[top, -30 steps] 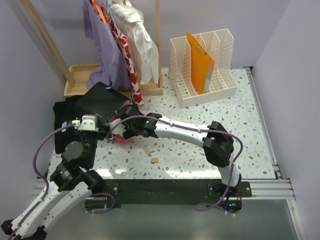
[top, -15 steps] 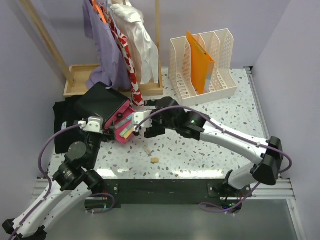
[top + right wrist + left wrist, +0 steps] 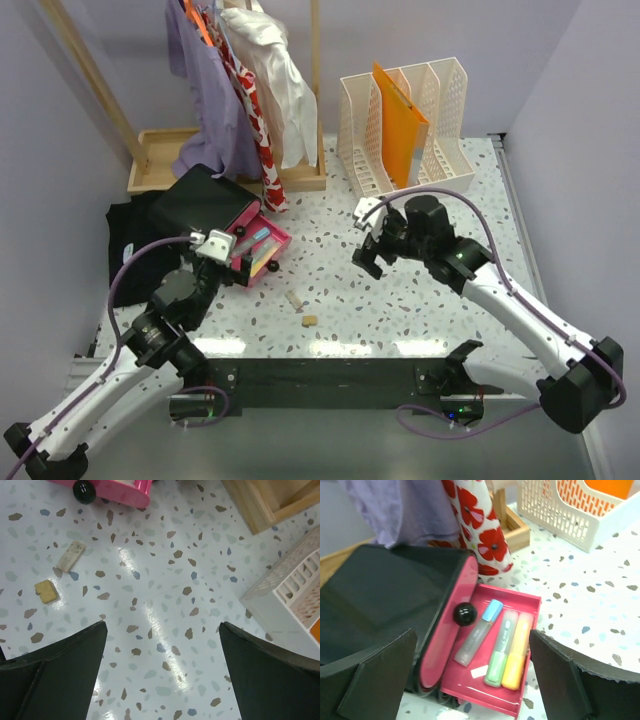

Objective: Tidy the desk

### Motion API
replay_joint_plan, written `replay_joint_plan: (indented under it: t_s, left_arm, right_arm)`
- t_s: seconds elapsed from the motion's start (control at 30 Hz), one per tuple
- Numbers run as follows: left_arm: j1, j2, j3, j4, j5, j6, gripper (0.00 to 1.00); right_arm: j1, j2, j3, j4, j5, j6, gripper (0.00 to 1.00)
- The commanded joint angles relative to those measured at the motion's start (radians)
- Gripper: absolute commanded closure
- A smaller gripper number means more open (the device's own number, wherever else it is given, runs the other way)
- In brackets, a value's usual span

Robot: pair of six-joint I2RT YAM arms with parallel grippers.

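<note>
The desk (image 3: 430,290) is white speckled terrazzo. On its left stands a black box (image 3: 200,205) with its pink drawer (image 3: 281,237) pulled out. In the left wrist view the drawer (image 3: 510,591) holds a blue-capped highlighter (image 3: 479,632), a green one (image 3: 501,650) and a yellow one (image 3: 516,652), beside a black knob (image 3: 465,614). My left gripper (image 3: 235,258) hangs open well above the drawer (image 3: 474,631), holding nothing. My right gripper (image 3: 368,245) is open and empty over bare desk (image 3: 162,624), right of the drawer.
A small white piece (image 3: 293,299) and a tan piece (image 3: 310,321) lie loose in front of the drawer. A white file rack (image 3: 440,175) with an orange folder (image 3: 400,120) stands at the back. Hanging clothes (image 3: 240,90), a wooden tray (image 3: 160,155) and black cloth (image 3: 125,240) fill the left.
My right arm has drawn back from the drawer to the right, and its jaws have widened. The left gripper has shifted slightly right over the drawer. The drawer now shows fully.
</note>
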Motion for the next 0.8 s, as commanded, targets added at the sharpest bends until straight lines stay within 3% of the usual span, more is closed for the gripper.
replay_joint_plan:
  t_s: [0.0, 0.3, 0.47, 0.77]
  left_arm:
    - [0.000, 0.062, 0.039, 0.022, 0.058, -0.057, 0.00]
    - [0.000, 0.174, 0.080, 0.007, 0.182, -0.125, 0.00]
    - [0.000, 0.254, 0.143, -0.066, 0.236, -0.226, 0.00]
    - [-0.001, 0.346, 0.189, -0.122, 0.473, -0.379, 0.00]
  right_arm:
    - [-0.164, -0.085, -0.141, 0.181, -0.251, 0.218, 0.01]
    - [-0.315, -0.217, -0.238, 0.214, -0.296, 0.183, 0.01]
    - [-0.317, -0.215, -0.244, 0.200, -0.334, 0.145, 0.01]
    - [-0.318, -0.226, -0.251, 0.195, -0.339, 0.123, 0.01]
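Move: The open pink drawer with the highlighters lies about 13 cm ahead of the left hand, 5 cm to its right and some 12 cm below. The white eraser is roughly 12 cm to the hand's right and 3 cm ahead, the tan block about 16 cm right and 3 cm back, both some 16 cm down. From the right hand the drawer is about 27 cm left, 13 cm ahead and 10 cm below. Along the open drawer's near side, towards its knob side and the white eraser, the empty left hand sweeps about 8 cm right while sinking some 4 cm, fingers wide open, tipping down about 20 degrees and turning clockwise. The right hand, also open, draws off some 5 cm to the right, dipping and rising again before it settles. ##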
